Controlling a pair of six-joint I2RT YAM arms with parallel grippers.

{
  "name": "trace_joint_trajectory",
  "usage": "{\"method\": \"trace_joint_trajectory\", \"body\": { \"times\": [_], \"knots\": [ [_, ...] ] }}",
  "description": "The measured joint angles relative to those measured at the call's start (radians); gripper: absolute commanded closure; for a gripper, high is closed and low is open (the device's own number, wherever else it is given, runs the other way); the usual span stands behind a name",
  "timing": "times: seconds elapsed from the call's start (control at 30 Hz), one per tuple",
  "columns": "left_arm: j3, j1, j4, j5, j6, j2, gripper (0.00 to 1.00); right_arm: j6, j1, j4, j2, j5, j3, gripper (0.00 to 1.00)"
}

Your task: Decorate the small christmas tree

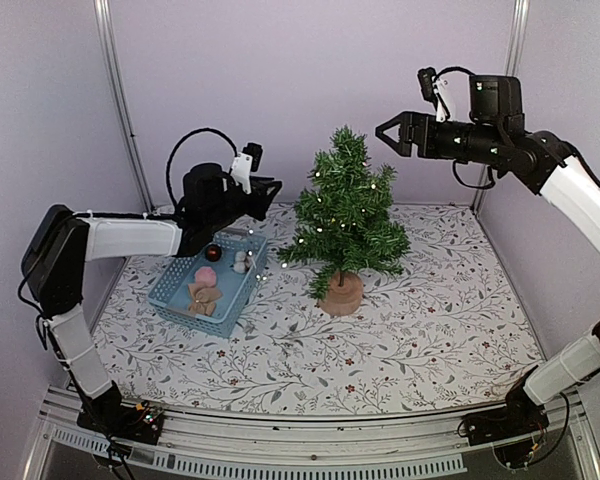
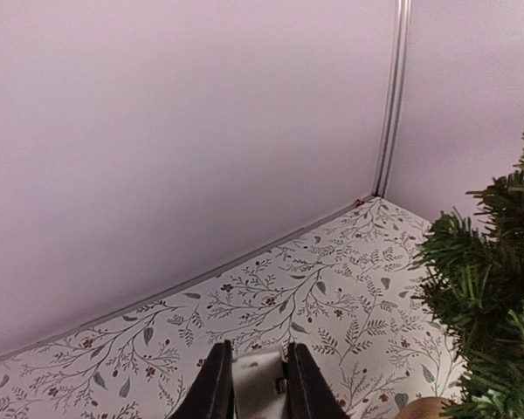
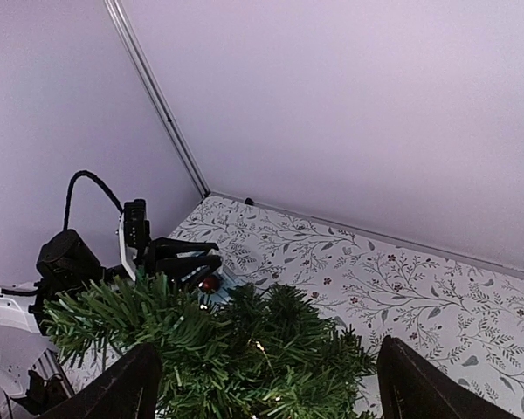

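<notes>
The small christmas tree (image 1: 345,212) stands mid-table on its round wooden base (image 1: 342,295), with tiny lights among its branches. My left gripper (image 1: 271,189) hovers above the far end of the blue basket (image 1: 172,290), left of the tree. Its fingers (image 2: 217,384) are shut on a small silvery-grey piece (image 2: 258,384); what kind of ornament it is I cannot tell. My right gripper (image 1: 384,130) hangs open and empty just up and right of the treetop. In the right wrist view the treetop (image 3: 244,349) lies between and below its wide-spread fingers (image 3: 131,388).
The basket holds a red ball (image 1: 213,253), a white figure (image 1: 241,262), a pink piece (image 1: 205,277) and a tan gingerbread shape (image 1: 204,299). Purple walls enclose the back and both sides. The floral tablecloth (image 1: 430,320) stretches in front of and right of the tree.
</notes>
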Motion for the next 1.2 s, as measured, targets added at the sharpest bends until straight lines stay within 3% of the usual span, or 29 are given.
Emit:
{"method": "trace_joint_trajectory", "body": {
  "times": [0.2,0.43,0.67,0.97,1.2],
  "knots": [
    [0.018,0.029,0.17,0.162,-0.039,0.105,1.0,-0.003,-0.159,0.033,-0.002,-0.15,0.0,0.14],
    [0.188,0.063,0.307,0.342,-0.115,0.256,0.99,0.037,-0.335,0.127,0.006,-0.333,0.0,0.2],
    [0.379,0.065,0.376,0.444,-0.164,0.339,0.96,0.084,-0.357,0.218,0.125,-0.478,0.037,0.29],
    [0.533,0.091,0.512,0.52,-0.292,0.485,0.96,0.114,-0.372,0.279,0.34,-0.647,0.146,0.48],
    [0.627,0.094,0.583,0.561,-0.408,0.583,0.96,0.159,-0.372,0.365,0.463,-0.782,0.212,0.51]
  ]
}}
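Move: The tree I'm wiring stands about 22 cm to the right of my left hand and some 3 cm back, its middle about 4 cm lower; that hand holds the light string's white box. The basket's middle is 16 cm to its left, 5 cm back and 23 cm below. From my empty right hand the box lies roughly 32 cm left, 10 cm ahead and 17 cm lower, the tree 10 cm left, 6 cm ahead and 20 cm lower. I keep the white box pinched in my left hand and carry it right, up and forward, about 6 cm each, towards the tree's far left side, rolling the wrist and swinging the fingers some 30 degrees clockwise. My right hand swings out right and slightly up, then comes back left and down while reaching about 13 cm forward overall past the tree's right side, turning counter-clockwise, its fingers narrowing to half open, still empty. ##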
